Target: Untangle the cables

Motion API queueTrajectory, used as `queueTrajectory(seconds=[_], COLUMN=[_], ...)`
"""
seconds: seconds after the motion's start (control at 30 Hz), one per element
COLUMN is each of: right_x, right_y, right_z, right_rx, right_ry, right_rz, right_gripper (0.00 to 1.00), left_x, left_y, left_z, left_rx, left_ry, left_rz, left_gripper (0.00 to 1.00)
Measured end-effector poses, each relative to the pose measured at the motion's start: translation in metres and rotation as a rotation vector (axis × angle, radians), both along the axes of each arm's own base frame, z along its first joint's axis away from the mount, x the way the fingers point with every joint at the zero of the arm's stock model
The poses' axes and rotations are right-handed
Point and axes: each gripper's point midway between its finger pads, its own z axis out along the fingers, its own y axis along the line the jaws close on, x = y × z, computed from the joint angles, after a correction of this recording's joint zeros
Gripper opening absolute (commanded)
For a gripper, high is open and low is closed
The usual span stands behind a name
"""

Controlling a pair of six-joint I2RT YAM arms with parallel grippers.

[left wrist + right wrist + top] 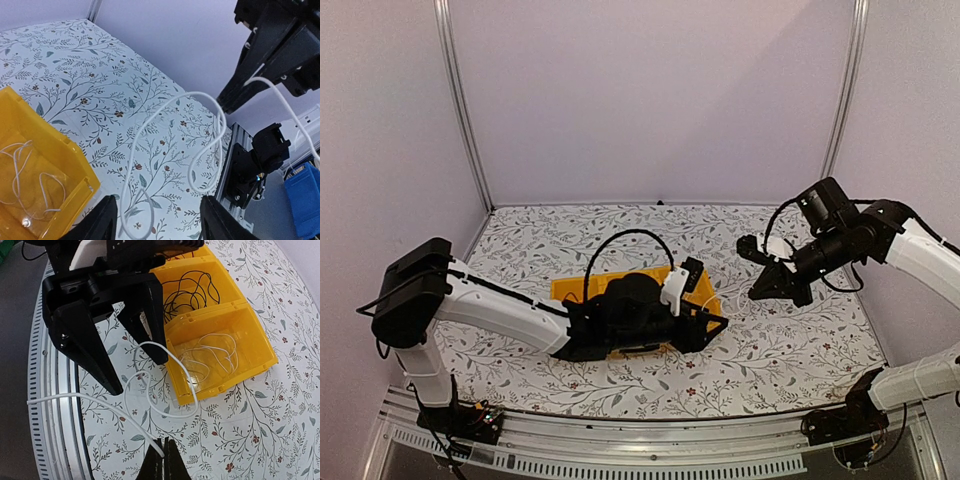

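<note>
A thick white cable (150,395) hangs in loose loops above the flowered table beside the yellow bin (260,347). My right gripper (163,460) is shut on one stretch of it, held above the table (767,285). My left gripper (160,222) hangs open over the same white cable (131,165), which runs between and under its fingers (102,360) untouched. In the bin, a thin black cable (192,290) coils in the far compartment. A thin white cable (210,355) lies in the near one.
The table's metal edge rail (42,405) runs in front of the white loops. The right arm's base (255,165) is bolted there, with a blue object (302,195) beyond it. Pale walls and frame posts (460,100) enclose the table.
</note>
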Motion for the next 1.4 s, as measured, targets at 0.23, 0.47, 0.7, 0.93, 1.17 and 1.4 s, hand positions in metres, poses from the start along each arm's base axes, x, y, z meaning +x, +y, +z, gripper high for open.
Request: queueTrajectory(seconds=[0.23,0.47,0.7,0.93,1.17,1.4], right_x=[-0.005,-0.009,-0.009,-0.007,0.031,0.072], right_y=[0.007,0.010,0.012,0.016,-0.011,-0.042], right_z=[0.020,0.027,0.029,0.051,0.105,0.145], right_rx=[0.049,0.074,0.083,0.119,0.206,0.296], right_ry=[0.017,0.031,0.047,0.021,-0.091,-0.188], right_rz=[0.024,0.038,0.044,0.044,-0.097,-0.259], right_gripper=[0.00,0.00,0.00,0.00,0.00,0.00], left_x=[0.011,0.023,0.038,0.046,0.061,0.071], left_y=[0.004,0.010,0.010,0.018,0.069,0.085], left_z=[0.004,0.010,0.030,0.016,-0.016,0.043], left_rx=[-0.043,-0.100,-0.189,-0.203,-0.099,-0.220], left_ry=[0.030,0.020,-0.028,-0.003,0.037,-0.023], left_rz=[0.048,0.073,0.069,0.088,0.234,0.291], left_gripper=[0.52,0.39,0.01,0.00,0.00,0.00])
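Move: The white cable's hanging loop is just off the left fingertips, about 3 cm ahead, 2 cm right and 2 cm above that hand's point. The box's right compartment, with white cable in it, is roughly 11 cm ahead, 4 cm left and 14 cm below; the black cables next door are about 10 cm ahead and 15 cm left. From the right hand, already pinching this cable, the loop hangs 1 cm ahead, 4 cm left and 3 cm below; the right compartment is 9 cm ahead, 10 cm left and 19 cm down. Forward and up some 5 cm, the left hand closes its half-open fingers on the white loop, then carries it left and forward, dipping about 5 cm before rising again over the box. The right hand keeps its pinch, rises gently, then swings up, forward and right about 15 cm, away from the left hand, wrist turning clockwise, to stretch the cable. ##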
